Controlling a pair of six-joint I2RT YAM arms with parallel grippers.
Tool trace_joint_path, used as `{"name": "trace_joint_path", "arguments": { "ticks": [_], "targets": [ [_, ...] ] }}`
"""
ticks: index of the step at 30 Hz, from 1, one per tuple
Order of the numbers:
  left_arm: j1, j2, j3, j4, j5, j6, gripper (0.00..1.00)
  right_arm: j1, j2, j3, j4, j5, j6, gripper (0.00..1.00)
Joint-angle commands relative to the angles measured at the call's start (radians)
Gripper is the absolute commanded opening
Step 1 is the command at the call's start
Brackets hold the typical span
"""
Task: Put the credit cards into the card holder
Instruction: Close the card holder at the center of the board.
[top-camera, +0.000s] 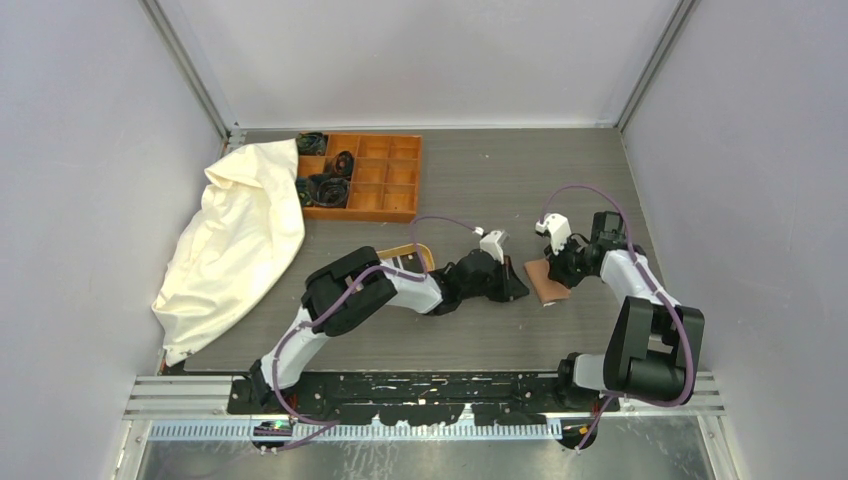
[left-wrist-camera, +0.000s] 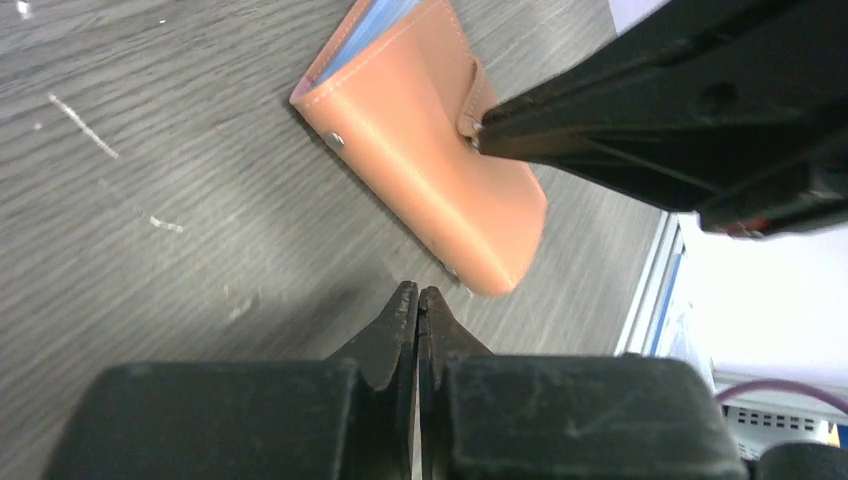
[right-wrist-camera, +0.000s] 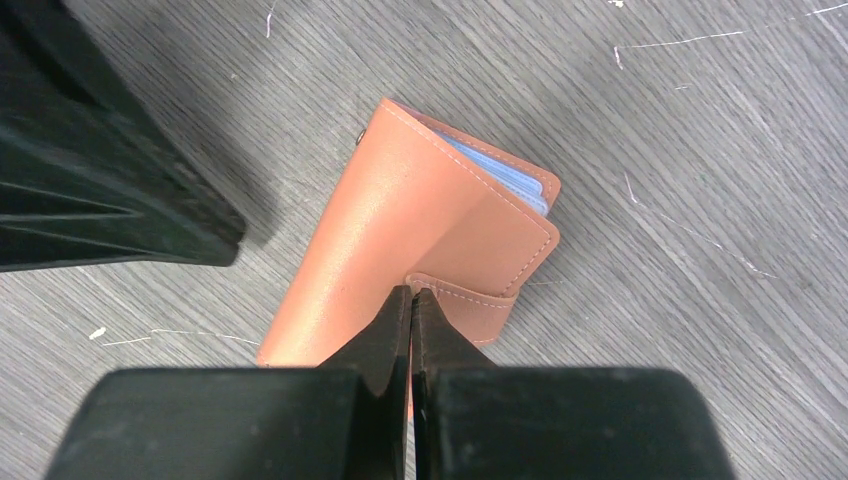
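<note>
The card holder (top-camera: 546, 281) lies folded shut on the grey table between my two grippers. It is reddish-brown leather (right-wrist-camera: 400, 220) with a snap strap (right-wrist-camera: 470, 300) at one edge. The pale blue edge of a credit card (right-wrist-camera: 500, 170) peeks out from inside it, also seen in the left wrist view (left-wrist-camera: 372, 28). My right gripper (right-wrist-camera: 411, 293) is shut, its tips pinching the strap. My left gripper (left-wrist-camera: 418, 292) is shut with nothing in it, just off the holder's folded corner (left-wrist-camera: 500, 270).
An oval wooden tray (top-camera: 418, 250) is partly hidden under the left arm. An orange compartment box (top-camera: 365, 175) with dark items stands at the back. A crumpled white cloth (top-camera: 240, 240) covers the left side. Grey walls close in on both sides.
</note>
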Motion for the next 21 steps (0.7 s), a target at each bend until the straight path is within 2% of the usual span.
{"name": "trace_joint_path", "arguments": {
  "ticks": [1,12,21],
  "targets": [
    [0.005,-0.174,-0.074,0.038,-0.014,0.084,0.01,-0.008,0.028,-0.087,-0.104,0.132,-0.009,0.01],
    [0.001,-0.425,-0.357,0.077,-0.020,0.118,0.02,0.012,-0.079,-0.211,-0.076,0.228,-0.045,0.01],
    [-0.015,-0.503,-0.469,0.118,-0.040,0.097,0.02,0.184,0.053,-0.138,-0.105,0.320,0.048,0.00]
  ]
}}
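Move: About 3 cm to the right hand's left, level with it and some 2 cm lower, is the middle of the folded card holder, with that hand's shut fingertips already on its strap. From the left hand, the holder lies roughly 6 cm to the right, 2 cm ahead and 3 cm below. The yellow tray is some 28 cm to the left hand's left and 5 cm farther out, 3 cm lower. Drawing away from the holder, the left hand goes about 9 cm left and 5 cm back, climbing some 7 cm on the way and then sinking about 2 cm, fingers shut. The right hand stays nearly in place, its closed fingertips still on the holder's strap, its wrist rolling about 10 degrees so its left side drops. ##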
